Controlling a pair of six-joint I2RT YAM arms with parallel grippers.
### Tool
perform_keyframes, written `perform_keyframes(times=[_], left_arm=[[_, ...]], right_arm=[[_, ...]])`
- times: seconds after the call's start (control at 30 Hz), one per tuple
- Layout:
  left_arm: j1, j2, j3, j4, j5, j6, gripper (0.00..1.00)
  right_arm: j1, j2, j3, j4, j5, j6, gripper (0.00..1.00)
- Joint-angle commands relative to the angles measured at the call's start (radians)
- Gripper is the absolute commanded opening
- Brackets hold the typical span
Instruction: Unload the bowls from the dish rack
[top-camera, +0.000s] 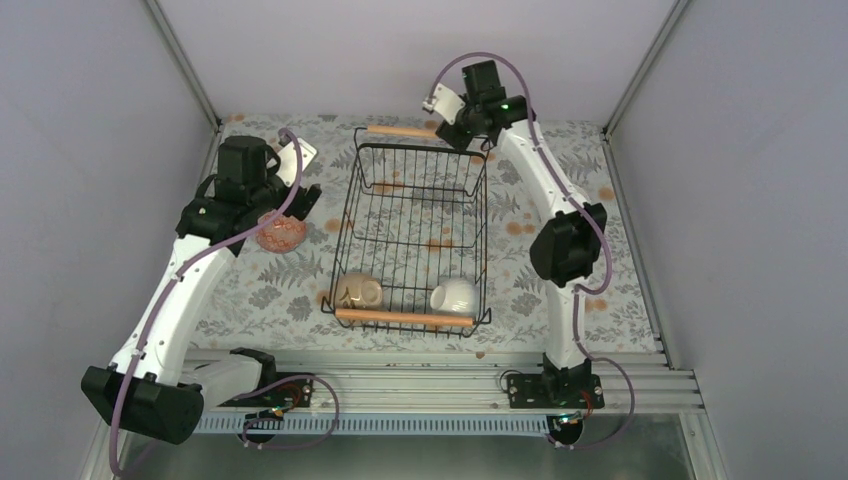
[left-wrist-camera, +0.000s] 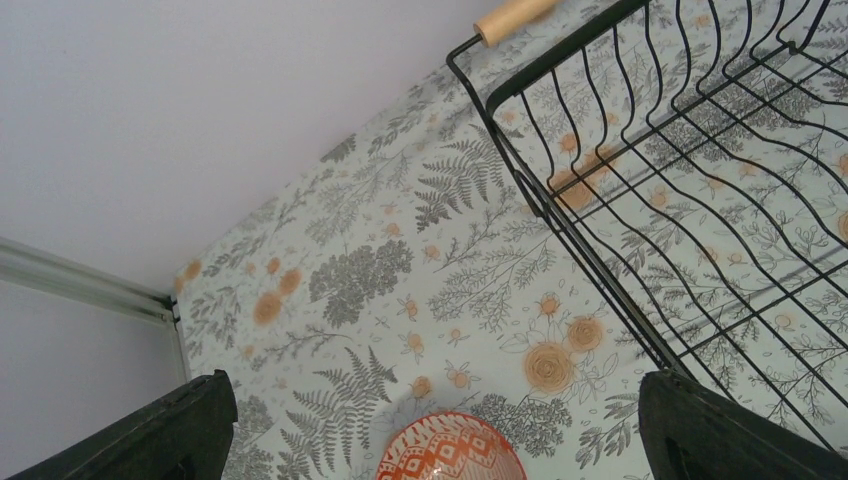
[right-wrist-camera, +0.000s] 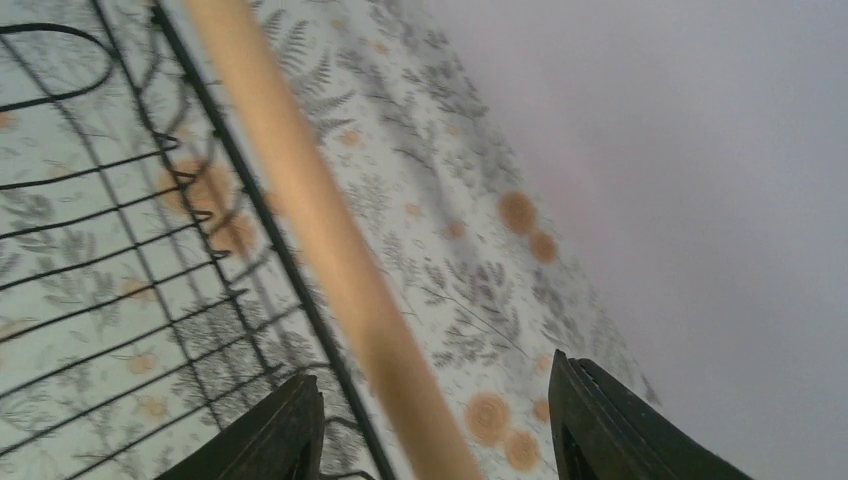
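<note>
The dish rack (top-camera: 415, 215), a black wire basket, stands mid-table with a wooden handle (top-camera: 400, 131) at its far end and another at its near end. Inside, at the near end, sit a beige bowl (top-camera: 357, 291) and a white bowl (top-camera: 453, 295). An orange patterned bowl (left-wrist-camera: 450, 452) rests on the cloth left of the rack (left-wrist-camera: 700, 180). My left gripper (left-wrist-camera: 437, 385) hangs open above it, fingers wide of its rim. My right gripper (right-wrist-camera: 432, 368) is open and straddles the far handle (right-wrist-camera: 320, 230) without touching it; in the top view it (top-camera: 462, 135) is at the rack's far right corner.
A floral tablecloth (top-camera: 560, 290) covers the table. Grey enclosure walls (top-camera: 90, 150) close in on the left, far and right sides. An aluminium rail (top-camera: 440, 385) carrying both arm bases runs along the near edge.
</note>
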Motion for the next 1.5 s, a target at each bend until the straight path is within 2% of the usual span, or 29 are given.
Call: perform_keyframes(times=[0.0, 0.13, 0.3, 0.53, 0.97, 1.1, 1.27, 1.47], left_arm=[[0.010, -0.030, -0.025, -0.004, -0.004, 0.013, 1.00], [0.014, -0.031, -0.036, 0.003, 0.000, 0.015, 1.00], [0.015, -0.029, -0.051, 0.012, 0.022, 0.003, 1.00], [0.016, -0.036, -0.087, 0.021, 0.031, 0.000, 1.00], [0.020, -0.057, -0.092, 0.001, 0.041, -0.010, 1.00], [0.020, -0.060, -0.087, -0.001, 0.047, -0.017, 1.00], [0.019, -0.055, -0.077, -0.004, 0.050, -0.021, 1.00], [0.020, -0.049, -0.067, -0.004, 0.055, -0.032, 1.00]], right_arm=[[0.031, 0.002, -0.003, -0.019, -0.018, -0.016, 0.54], [0.050, -0.011, -0.074, 0.038, 0.016, -0.021, 0.53], [0.055, 0.039, -0.061, 0.069, 0.054, -0.008, 0.52], [0.055, 0.099, -0.039, 0.096, 0.080, 0.004, 0.43], [0.039, 0.138, 0.024, 0.104, 0.165, 0.050, 0.06], [0.007, 0.119, 0.014, 0.097, 0.157, 0.070, 0.04], [-0.034, 0.064, -0.078, 0.141, 0.143, 0.052, 0.04], [-0.091, 0.055, -0.087, 0.135, 0.143, 0.039, 0.04]])
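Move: The right hand hangs half open just above the right half of the dish rack's far handle; the handle's middle is about 7 cm to its left, 2 cm ahead and 6 cm below. The rack's middle lies some 18 cm back and 9 cm left. In the rack's near end, the white bowl is roughly 36 cm back and 1 cm to the right, the tan bowl 35 cm back and 22 cm left. From the left hand, the far handle is about 19 cm ahead and 25 cm right. Down about 5 cm, after easing 2 cm left, the right hand settles over the right half of the rack's far handle and closes its fingers to pinch the wood. It then pulls the handle about 5 cm right and 2 cm forward at constant height, turning slightly clockwise. The open left hand sinks a couple of centimetres near the patterned bowl, gripping nothing. ##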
